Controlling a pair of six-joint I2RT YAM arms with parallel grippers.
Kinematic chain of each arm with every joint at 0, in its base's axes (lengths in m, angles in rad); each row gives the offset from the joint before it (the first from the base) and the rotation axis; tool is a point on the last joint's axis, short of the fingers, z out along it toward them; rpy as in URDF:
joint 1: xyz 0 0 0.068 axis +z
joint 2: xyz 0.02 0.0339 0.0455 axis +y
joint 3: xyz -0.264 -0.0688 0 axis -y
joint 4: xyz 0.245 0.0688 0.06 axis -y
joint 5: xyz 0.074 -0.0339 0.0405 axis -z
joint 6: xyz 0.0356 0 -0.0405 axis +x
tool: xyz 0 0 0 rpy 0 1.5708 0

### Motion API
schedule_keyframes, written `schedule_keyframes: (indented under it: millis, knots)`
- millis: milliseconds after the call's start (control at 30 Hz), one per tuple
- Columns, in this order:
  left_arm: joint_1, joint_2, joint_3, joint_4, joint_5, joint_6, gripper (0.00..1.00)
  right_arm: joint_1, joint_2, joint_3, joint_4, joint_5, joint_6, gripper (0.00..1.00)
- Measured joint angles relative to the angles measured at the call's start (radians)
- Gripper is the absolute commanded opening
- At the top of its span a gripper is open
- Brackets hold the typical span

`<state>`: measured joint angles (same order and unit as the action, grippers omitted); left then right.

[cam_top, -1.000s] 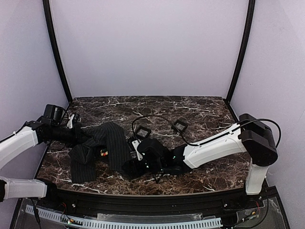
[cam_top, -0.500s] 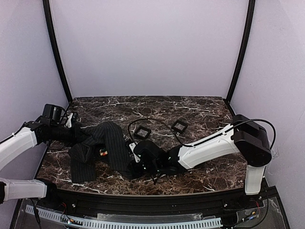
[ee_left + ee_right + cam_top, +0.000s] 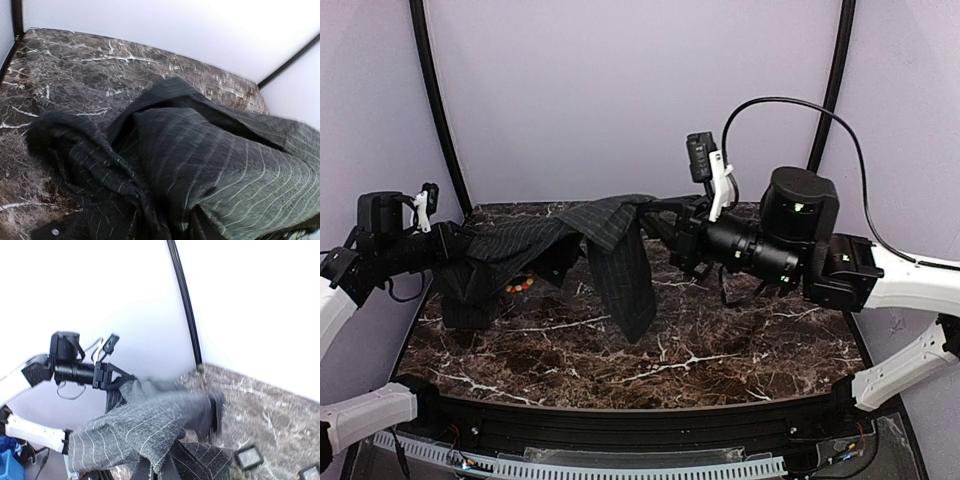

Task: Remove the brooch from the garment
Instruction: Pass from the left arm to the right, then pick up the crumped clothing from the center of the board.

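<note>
The garment (image 3: 610, 245), black with pale pinstripes, hangs in the air, stretched between my two grippers above the marble table (image 3: 720, 350). My right gripper (image 3: 655, 213) is shut on its upper right edge; in the right wrist view the cloth (image 3: 145, 430) runs out from between the fingers (image 3: 159, 469). My left gripper (image 3: 455, 247) holds the left end, its fingers buried in cloth (image 3: 200, 165). The brooch (image 3: 521, 285) shows as small orange and red spots on the shadowed hanging part below the left gripper. A long flap (image 3: 628, 290) droops toward the table.
Two small black square boxes (image 3: 248, 457) (image 3: 307, 472) lie on the table in the right wrist view. White walls and black corner posts (image 3: 440, 110) close the back and sides. My right arm (image 3: 790, 235) reaches in high from the right.
The garment has gone from lying on the table to hanging in the air. The right gripper shut on it and rose up and back. The left arm also rose.
</note>
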<state>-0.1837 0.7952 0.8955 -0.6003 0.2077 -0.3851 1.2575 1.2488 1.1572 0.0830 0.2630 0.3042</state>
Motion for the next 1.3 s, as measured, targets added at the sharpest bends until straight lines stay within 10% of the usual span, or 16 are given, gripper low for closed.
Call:
schedule_keyframes:
  millis: [300, 600, 1300]
  knots:
    - [0.000, -0.080, 0.031, -0.061, -0.129, 0.047, 0.85, 0.000, -0.042, -0.003, 0.028, -0.024, -0.097, 0.00]
    - [-0.021, -0.031, -0.042, 0.018, 0.145, 0.046, 0.89, 0.000, 0.038, -0.002, 0.029, 0.055, -0.095, 0.00]
    - [-0.737, 0.261, -0.025, 0.145, 0.040, 0.110, 0.99, -0.161, 0.111, 0.053, -0.180, 0.295, 0.192, 0.00]
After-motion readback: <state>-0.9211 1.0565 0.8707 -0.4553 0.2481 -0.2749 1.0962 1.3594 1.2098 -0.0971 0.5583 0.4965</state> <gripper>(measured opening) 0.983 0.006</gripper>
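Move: The brooch, on the sagging underside of the garment, lies about 13 cm to the right of the left hand, 2 back and 9 below it. The garment's hanging tail is some 31 cm right of the left hand, 8 back and 2 below. From the right hand the brooch is roughly 7 cm ahead, 22 left and 21 below. The near black frame on the table is about 25 cm ahead of the right hand, 5 left and 39 below. The garment is let go by the left fingers, already partly open, which spread nearly wide while the right fingers keep their grip. After a small leftward lift, the left hand swings about 23 cm right, sinking and drawing back some 10 cm, turning about 45 degrees clockwise, towards the right hand and over the cloth. The right hand bobs up and down, then carries its end forward, lower and slightly right, turning clockwise. ##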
